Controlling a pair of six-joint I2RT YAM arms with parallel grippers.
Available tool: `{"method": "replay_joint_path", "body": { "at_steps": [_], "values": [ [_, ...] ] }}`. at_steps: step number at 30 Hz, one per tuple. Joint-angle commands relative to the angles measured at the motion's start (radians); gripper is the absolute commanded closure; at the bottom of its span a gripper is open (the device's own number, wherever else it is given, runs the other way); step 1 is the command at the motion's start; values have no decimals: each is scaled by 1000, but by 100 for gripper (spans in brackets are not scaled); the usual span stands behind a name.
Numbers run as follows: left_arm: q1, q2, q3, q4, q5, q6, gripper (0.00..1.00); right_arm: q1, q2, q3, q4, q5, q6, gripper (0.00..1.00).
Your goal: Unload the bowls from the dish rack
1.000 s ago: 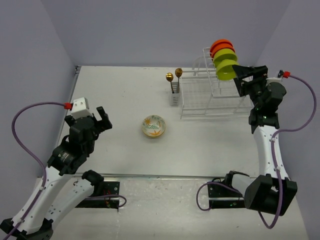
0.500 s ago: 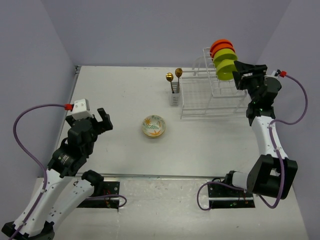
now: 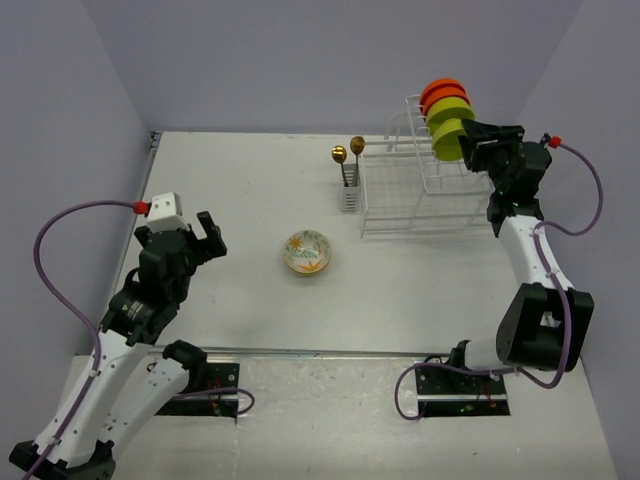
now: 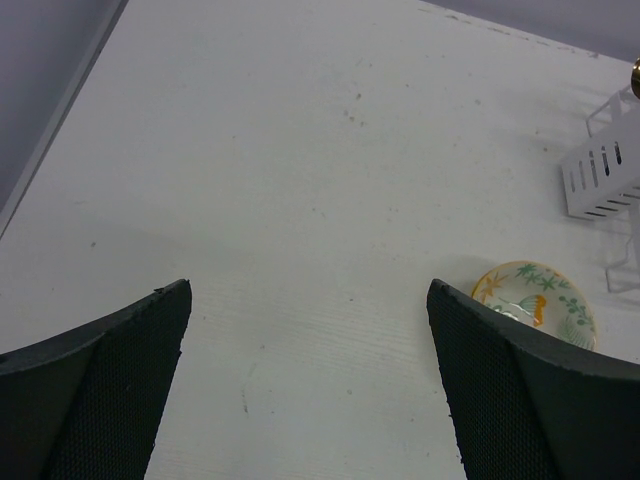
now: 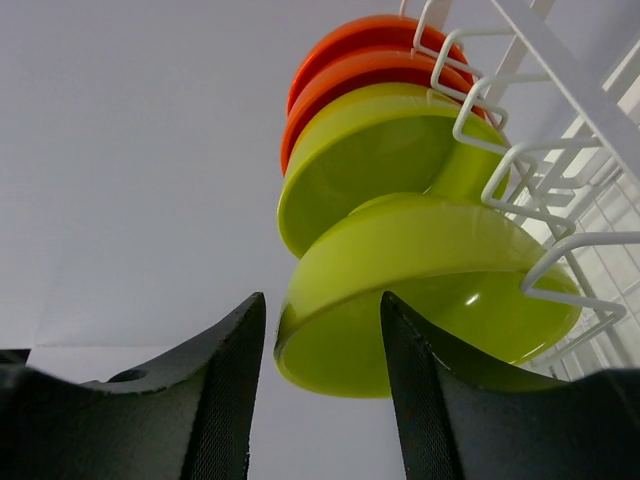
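Observation:
Two orange bowls [image 3: 442,92] and two lime-green bowls [image 3: 449,125] stand on edge in the upper tier of the white wire dish rack [image 3: 400,205]. My right gripper [image 3: 466,140] is at the front lime-green bowl [image 5: 440,290]. Its open fingers straddle the bowl's rim, one outside and one inside, and a gap shows at the outer finger [image 5: 215,390]. A cream floral bowl [image 3: 307,251] sits upright mid-table and also shows in the left wrist view as the floral bowl [image 4: 535,300]. My left gripper [image 3: 200,235] hovers wide open over bare table, left of that bowl.
Two gold spoons [image 3: 347,152] stand in the small caddy [image 3: 348,195] on the rack's left side; the caddy [image 4: 600,175] shows at the right edge of the left wrist view. Grey walls close in the table at the back and on both sides.
My right gripper has moved left and up to the front lime-green bowl, and its jaws have narrowed around the rim. The left arm has barely shifted.

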Motion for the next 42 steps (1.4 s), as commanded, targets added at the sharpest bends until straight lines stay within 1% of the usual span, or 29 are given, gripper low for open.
{"method": "replay_joint_path", "body": {
  "at_steps": [1,2,4,5,8,10,12,14,15,16,20,26,29,30,33,42],
  "values": [
    [17,8,-5,46,23,32,0,37,12,28,26,49,44,50],
    [17,8,-7,47,24,32,0,42,17,26,31,49,65,50],
    [17,8,-9,49,37,39,0,50,24,18,47,50,86,57],
    [17,8,-10,50,38,39,0,53,28,12,52,56,96,63],
    [17,8,-10,50,41,40,0,61,12,-12,66,87,107,68],
    [17,8,-10,50,43,42,0,61,2,-29,72,98,113,70],
    [17,8,-13,53,58,49,0,61,-12,-57,110,104,138,75],
    [16,7,-13,55,63,51,0,61,-23,-69,129,108,144,83],
    [17,8,-13,55,63,51,0,61,-31,-70,132,107,145,85],
    [17,7,-13,55,63,52,0,64,-34,-72,138,107,144,91],
    [17,7,-13,55,60,52,0,64,-43,-92,178,107,148,100],
    [17,7,-13,55,60,54,0,64,-37,-129,313,98,187,100],
    [17,7,-13,55,60,55,0,64,-37,-153,409,99,205,100],
    [19,7,-13,53,60,55,0,64,-35,-172,475,96,216,100],
    [19,18,-12,53,61,57,0,64,-32,-189,555,93,256,100],
    [22,22,-12,57,64,59,0,62,-69,-198,653,81,280,100]
  ]
}}
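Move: The nearer green bowl stands on edge in the dish rack, its middle about 2 cm ahead of the right hand, 4 cm to its left and 5 cm below, its upper rim already between the half-open fingers. The second green bowl is some 5 cm farther out behind it and 1 cm more to the left, and the orange bowls are roughly 11 cm beyond it, 2 cm more to the left. From the left hand, the nearer green bowl lies about 61 cm right, 24 cm ahead and slightly higher. The right hand, rolled so that one finger sits above the other, slides about 2 cm left onto the nearer green bowl's upper right rim and shuts its half-open fingers, pinching the rim with the lower finger on the inside. Keeping that pinch, it eases back some 2 cm away from the second green bowl while the fingers tip upward nearly 20 degrees and the wrist rolls a little further clockwise as seen from behind, then rises about 4 cm, most of it in a quick lift at the end. ##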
